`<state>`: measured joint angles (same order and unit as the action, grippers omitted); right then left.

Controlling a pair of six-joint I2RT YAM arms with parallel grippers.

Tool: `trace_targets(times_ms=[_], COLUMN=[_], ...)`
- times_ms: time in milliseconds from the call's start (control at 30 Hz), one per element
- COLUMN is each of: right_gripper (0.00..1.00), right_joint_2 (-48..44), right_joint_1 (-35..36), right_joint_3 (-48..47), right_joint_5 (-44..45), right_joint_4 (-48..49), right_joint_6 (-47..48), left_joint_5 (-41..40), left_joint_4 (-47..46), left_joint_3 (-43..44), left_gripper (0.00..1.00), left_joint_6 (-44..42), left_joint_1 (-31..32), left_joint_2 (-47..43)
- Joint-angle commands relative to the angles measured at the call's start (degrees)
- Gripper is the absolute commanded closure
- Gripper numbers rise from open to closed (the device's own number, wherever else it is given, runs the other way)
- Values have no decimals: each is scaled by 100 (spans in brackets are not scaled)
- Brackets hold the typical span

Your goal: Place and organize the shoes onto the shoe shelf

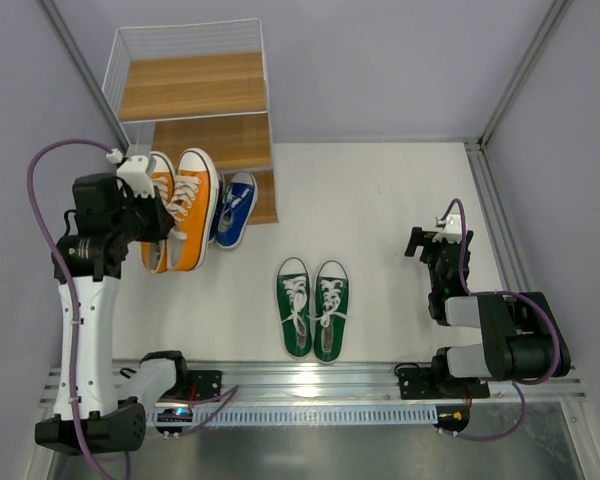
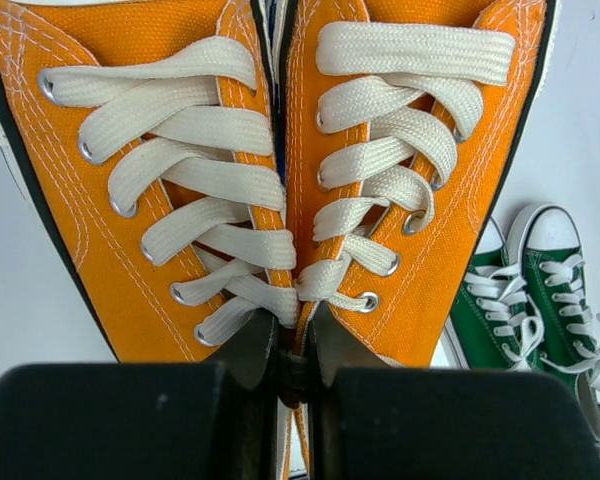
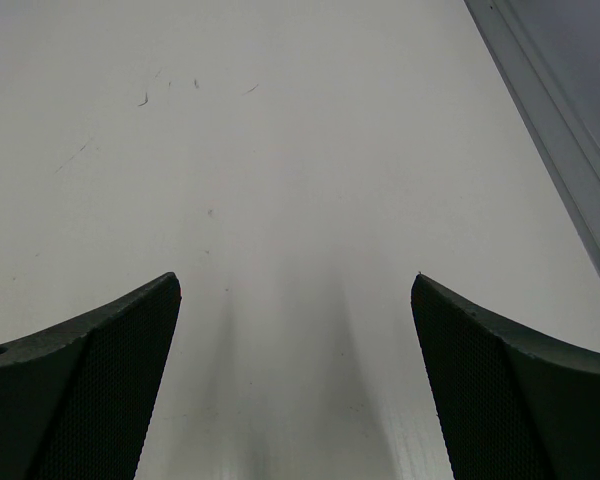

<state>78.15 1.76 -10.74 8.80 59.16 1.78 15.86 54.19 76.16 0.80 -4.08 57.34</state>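
Observation:
My left gripper (image 2: pixel 295 338) is shut on the inner collars of the orange shoes (image 2: pixel 410 240), pinching the pair together side by side. Seen from above, the orange shoes (image 1: pixel 185 208) hang toes toward the shoe shelf (image 1: pixel 195 85), in front of its lowest board, with the left gripper (image 1: pixel 152 212) at their heels. The blue shoes (image 1: pixel 237 207) rest at the shelf's lowest tier, partly hidden under the orange pair. The green shoes (image 1: pixel 313 306) lie side by side on the table, also seen as green shoes (image 2: pixel 528 300) at the right of the left wrist view. My right gripper (image 3: pixel 295 285) stands open over bare table.
The shelf's two upper boards (image 1: pixel 208 140) carry nothing. Grey walls close the left, back and right sides. A metal rail (image 1: pixel 310 378) runs along the near edge between the arm bases. The right gripper (image 1: pixel 427 245) sits near the table's right edge.

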Motion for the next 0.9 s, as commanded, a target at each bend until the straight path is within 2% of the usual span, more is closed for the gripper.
trace_targets(times_ms=[0, 367, 400, 600, 867], right_gripper=[3, 3, 3, 3, 3], right_joint_2=[7, 7, 7, 7, 7], right_joint_1=[-18, -18, -18, -18, -18], right_joint_3=[-112, -112, -112, -112, -112], right_joint_5=[-36, -36, -36, -45, -45], right_joint_4=[448, 456, 456, 457, 457], right_joint_6=[-11, -11, -11, -11, -11], left_joint_5=[-48, -478, -565, -1225, -1928], left_joint_4=[-242, -453, -471, -480, -515], left_joint_3=[583, 1743, 1849, 2780, 3711], left_gripper=[100, 100, 100, 100, 100], left_joint_6=[499, 843, 852, 808, 737], left_joint_1=[30, 355, 642, 1241, 1304], left_joint_2=[207, 1331, 1384, 2051, 3142])
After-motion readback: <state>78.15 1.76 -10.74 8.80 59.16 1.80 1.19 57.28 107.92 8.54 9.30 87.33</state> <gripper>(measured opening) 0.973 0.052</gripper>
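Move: The orange shoes already hang by their tied-together collars from the left gripper, toes ahead; the middle shelf they go to has its middle about 24 cm ahead, 5 cm right and 10 cm below. The top shelf lies roughly 24 cm ahead, 5 cm right and 5 cm above; the blue shoes on the bottom shelf are some 13 cm ahead, 7 cm right and 24 cm down. From the idle right hand, the middle shelf is about 15 cm ahead, 53 cm left and 10 cm up. The orange pair, still pinched in the shut fingers, is carried about 12 cm forward by the left arm, over the blue shoes and towards the gap between the top and middle shelves. The first stretch runs nearly level while the toes dip slightly; then the hand also swings right and rises about 4 cm each, levelling the shoes again and gaining speed forward. ##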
